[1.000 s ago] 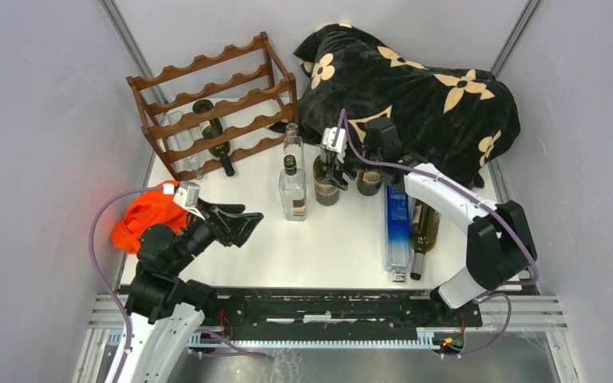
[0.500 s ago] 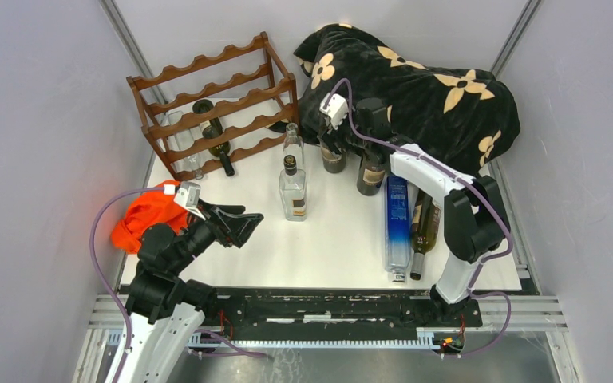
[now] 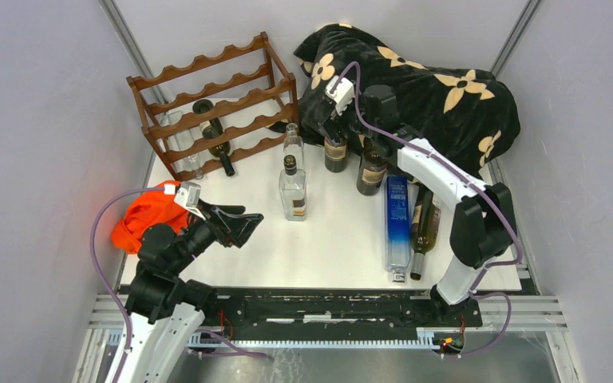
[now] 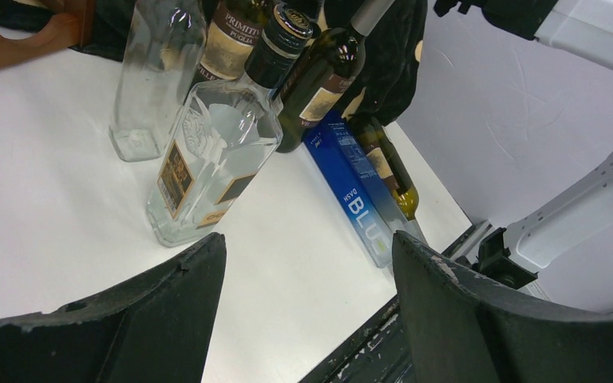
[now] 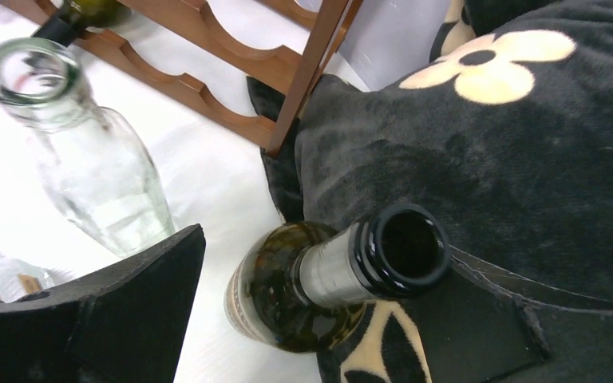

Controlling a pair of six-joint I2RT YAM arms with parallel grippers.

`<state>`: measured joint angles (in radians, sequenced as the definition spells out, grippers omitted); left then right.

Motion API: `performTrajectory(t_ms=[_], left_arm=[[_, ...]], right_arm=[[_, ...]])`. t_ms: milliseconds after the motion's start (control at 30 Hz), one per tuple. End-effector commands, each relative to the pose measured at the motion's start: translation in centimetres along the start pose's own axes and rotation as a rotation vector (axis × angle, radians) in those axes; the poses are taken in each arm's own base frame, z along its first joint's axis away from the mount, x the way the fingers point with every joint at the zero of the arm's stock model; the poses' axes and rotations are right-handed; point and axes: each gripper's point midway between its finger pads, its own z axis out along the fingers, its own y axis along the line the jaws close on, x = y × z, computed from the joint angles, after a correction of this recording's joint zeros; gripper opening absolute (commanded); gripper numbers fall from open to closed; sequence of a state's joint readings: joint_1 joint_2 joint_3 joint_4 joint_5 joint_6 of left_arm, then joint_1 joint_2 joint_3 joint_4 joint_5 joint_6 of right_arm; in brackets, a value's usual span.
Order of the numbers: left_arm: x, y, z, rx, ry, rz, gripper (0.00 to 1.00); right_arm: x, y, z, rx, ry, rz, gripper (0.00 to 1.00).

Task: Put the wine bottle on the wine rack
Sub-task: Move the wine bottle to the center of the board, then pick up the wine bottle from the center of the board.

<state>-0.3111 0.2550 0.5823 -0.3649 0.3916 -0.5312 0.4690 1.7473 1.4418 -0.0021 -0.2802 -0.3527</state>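
A dark wine bottle (image 3: 336,152) stands upright at the edge of the black flowered blanket, right of the wine rack (image 3: 215,108). My right gripper (image 3: 334,130) hovers over its neck. In the right wrist view the bottle's open mouth (image 5: 403,247) sits between the spread fingers of the right gripper (image 5: 311,299), close to the right finger, with a wide gap on the left. The rack's corner post (image 5: 311,72) is just beyond. One dark bottle (image 3: 214,136) lies in the rack. My left gripper (image 3: 247,223) hangs open and empty over the table's left front.
A second dark bottle (image 3: 371,167) stands beside the first. Two clear bottles (image 3: 293,144) (image 3: 293,190) stand mid-table. A blue bottle (image 3: 397,219) and a green one (image 3: 423,227) lie at the right. An orange cloth (image 3: 145,215) lies left; the blanket (image 3: 431,96) fills the back right.
The right gripper carried the dark bottle back toward the blanket, where it now stands upright, and its jaws have spread open. The left arm has not moved.
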Motion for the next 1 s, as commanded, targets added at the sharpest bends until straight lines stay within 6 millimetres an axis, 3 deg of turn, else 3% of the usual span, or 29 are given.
performTrajectory(t_ms=[0, 133, 267, 367, 467, 567, 700, 833, 967], left_arm=[[-2.1, -1.2, -0.2, 0.027, -0.062, 0.008, 0.81], [-2.5, -1.5, -0.2, 0.030, -0.068, -0.001, 0.82], [-2.9, -1.8, -0.3, 0.032, -0.077, -0.010, 0.81], [-3.0, -1.7, 0.0, 0.027, -0.077, -0.018, 0.81], [-3.2, -1.6, 0.8, 0.034, -0.070, -0.019, 0.81], [-3.5, -1.7, 1.8, 0.053, -0.051, -0.005, 0.80], [-3.4, -1.3, 2.5, 0.044, -0.024, 0.019, 0.80], [-2.8, -1.1, 2.4, 0.044, -0.018, 0.009, 0.80], [-2.0, -0.8, 1.8, 0.041, -0.027, -0.005, 0.81]], right_arm=[[-8.1, -0.5, -4.2, -0.022, -0.159, -0.054, 0.98], [-10.5, 0.7, -7.2, -0.090, -0.211, -0.143, 0.98], [-11.6, 3.8, -10.3, -0.222, -0.280, -0.245, 0.98], [-11.2, 6.7, -11.9, -0.346, -0.331, -0.266, 0.98], [-10.3, 8.8, -12.3, -0.430, -0.362, -0.234, 0.98], [-9.6, 9.4, -11.2, -0.435, -0.349, -0.164, 0.98], [-8.9, 9.7, -7.8, -0.409, -0.265, -0.064, 0.98], [-8.5, 8.4, -4.6, -0.319, -0.212, 0.024, 0.98], [-8.8, 9.1, -2.3, -0.347, -0.197, 0.060, 0.96]])
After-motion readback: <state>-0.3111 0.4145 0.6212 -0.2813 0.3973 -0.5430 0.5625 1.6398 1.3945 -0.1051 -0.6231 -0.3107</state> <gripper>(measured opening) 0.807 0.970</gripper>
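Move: The right hand is just above the released wine bottle's neck. The clear bottle, likely next, stands some 12 cm to this hand's left, 2 cm back, its middle 15 cm lower. The square bottle is about 11 cm left and 12 cm back; another wine bottle stands roughly 10 cm right and 6 cm back, both similarly low. From the left hand, the clear bottle lies about 30 cm ahead, 13 cm right, 19 cm below. Backing and climbing away from the wine bottle, the right hand arcs about 14 cm back and 12 cm up, fingers wide open and empty. It then sinks leftward and slightly forward beside the two clear glass bottles, ending near its starting height and turned some 25 degrees counter-clockwise. The open left hand eases about 2.5 cm forward. ##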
